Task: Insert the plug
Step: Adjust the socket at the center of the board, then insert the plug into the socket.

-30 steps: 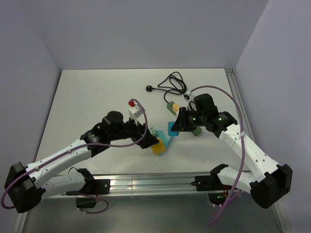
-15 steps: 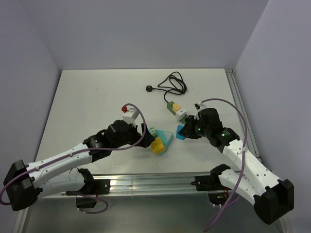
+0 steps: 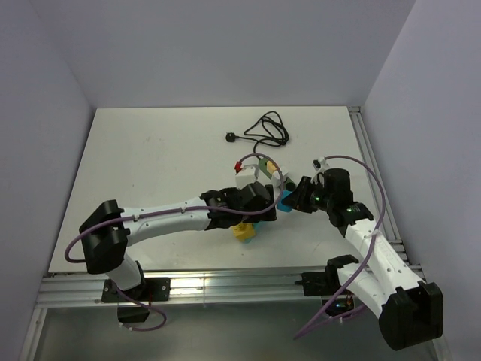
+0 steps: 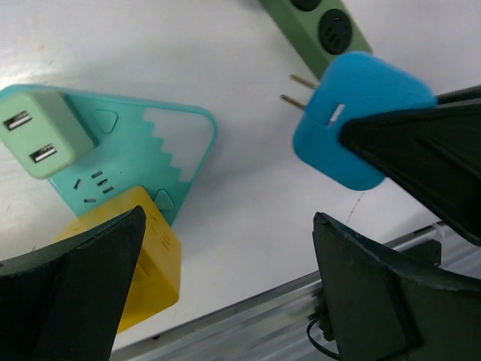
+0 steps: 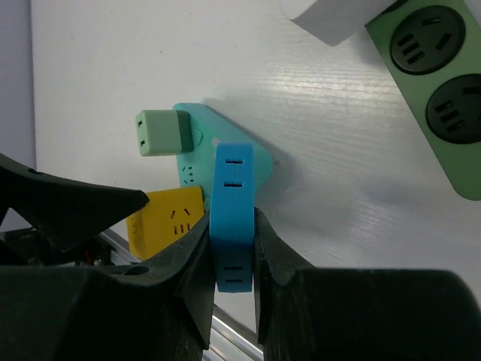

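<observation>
My right gripper (image 5: 233, 222) is shut on the blue plug (image 5: 231, 188), pinching its flat sides and holding it above the table. In the left wrist view the plug (image 4: 353, 120) shows two metal prongs pointing left and slightly up, past the green power strip (image 4: 323, 30). A teal socket block (image 4: 143, 150) lies on the table with a pale green adapter (image 4: 37, 131) and a yellow cube adapter (image 4: 146, 263) plugged in. My left gripper (image 4: 229, 218) hangs open and empty just above the teal block, close beside the plug. From above, the left wrist hides most of the teal block.
The green power strip (image 3: 264, 163) carries a white adapter (image 5: 331, 15) and trails a black cable (image 3: 264, 129) ending in a black plug (image 3: 231, 137) at the back. The table's metal front rail (image 3: 225, 286) lies close below the yellow cube (image 3: 243, 232).
My left arm has swung right, so its open gripper now sits over the teal block next to the right gripper. The right gripper has shifted slightly, still holding the blue plug.
</observation>
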Controlling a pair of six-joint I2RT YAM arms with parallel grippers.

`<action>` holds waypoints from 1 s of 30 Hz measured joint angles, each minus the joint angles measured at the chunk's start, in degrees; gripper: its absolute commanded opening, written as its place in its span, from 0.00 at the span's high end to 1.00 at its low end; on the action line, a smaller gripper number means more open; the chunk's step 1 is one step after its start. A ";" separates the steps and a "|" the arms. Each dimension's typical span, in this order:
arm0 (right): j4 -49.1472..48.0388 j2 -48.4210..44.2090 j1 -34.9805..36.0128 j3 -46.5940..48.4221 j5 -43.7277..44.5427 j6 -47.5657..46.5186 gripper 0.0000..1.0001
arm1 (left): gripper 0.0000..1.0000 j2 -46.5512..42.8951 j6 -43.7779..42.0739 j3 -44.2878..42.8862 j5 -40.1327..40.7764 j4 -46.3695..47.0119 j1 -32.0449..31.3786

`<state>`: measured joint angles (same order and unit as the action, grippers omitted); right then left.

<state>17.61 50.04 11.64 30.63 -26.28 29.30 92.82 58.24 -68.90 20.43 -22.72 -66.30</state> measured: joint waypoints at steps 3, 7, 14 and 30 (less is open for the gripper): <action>-0.46 -0.85 -0.28 0.00 -1.66 -0.04 1.00 | 0.00 -0.07 5.62 -0.90 3.21 -5.66 -1.05; -0.50 -1.51 -0.35 0.00 -2.56 -0.04 1.00 | 0.00 -3.30 11.37 0.87 6.67 -12.85 -0.79; -0.61 -1.70 -0.85 0.00 -2.82 -0.04 1.00 | 0.01 -11.87 15.39 1.27 11.98 -22.25 -0.20; -6.19 -4.28 0.35 -4.79 -16.72 -0.66 1.00 | 0.00 -26.45 9.49 16.48 6.38 -17.79 4.72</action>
<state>11.42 45.76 11.99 25.85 -43.00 28.64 66.37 67.72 -52.42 26.81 -40.51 -61.58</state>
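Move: The teal triangular socket's middle lies about 5 cm ahead of the open left hand, 5 cm to its left and roughly 8 cm lower. Of the plugs on the socket, the yellow one is some 7 cm left and 2 cm ahead, the pale green one about 9 cm ahead and 5 cm left. The blue plug, in the right hand, hangs level, about 6 cm right. From the right hand, the socket lies some 12 cm left and 3 cm ahead. The open left fingers seem to push the teal socket along to the left, though the touch itself can't be seen; the hand sweeps about 15 cm left in two strokes with a brief near-halt between, turning some 15 degrees counter-clockwise. The right hand keeps its pinch on the blue plug and late on backs off about 4 cm while easing 3 cm left and tilting slightly. ##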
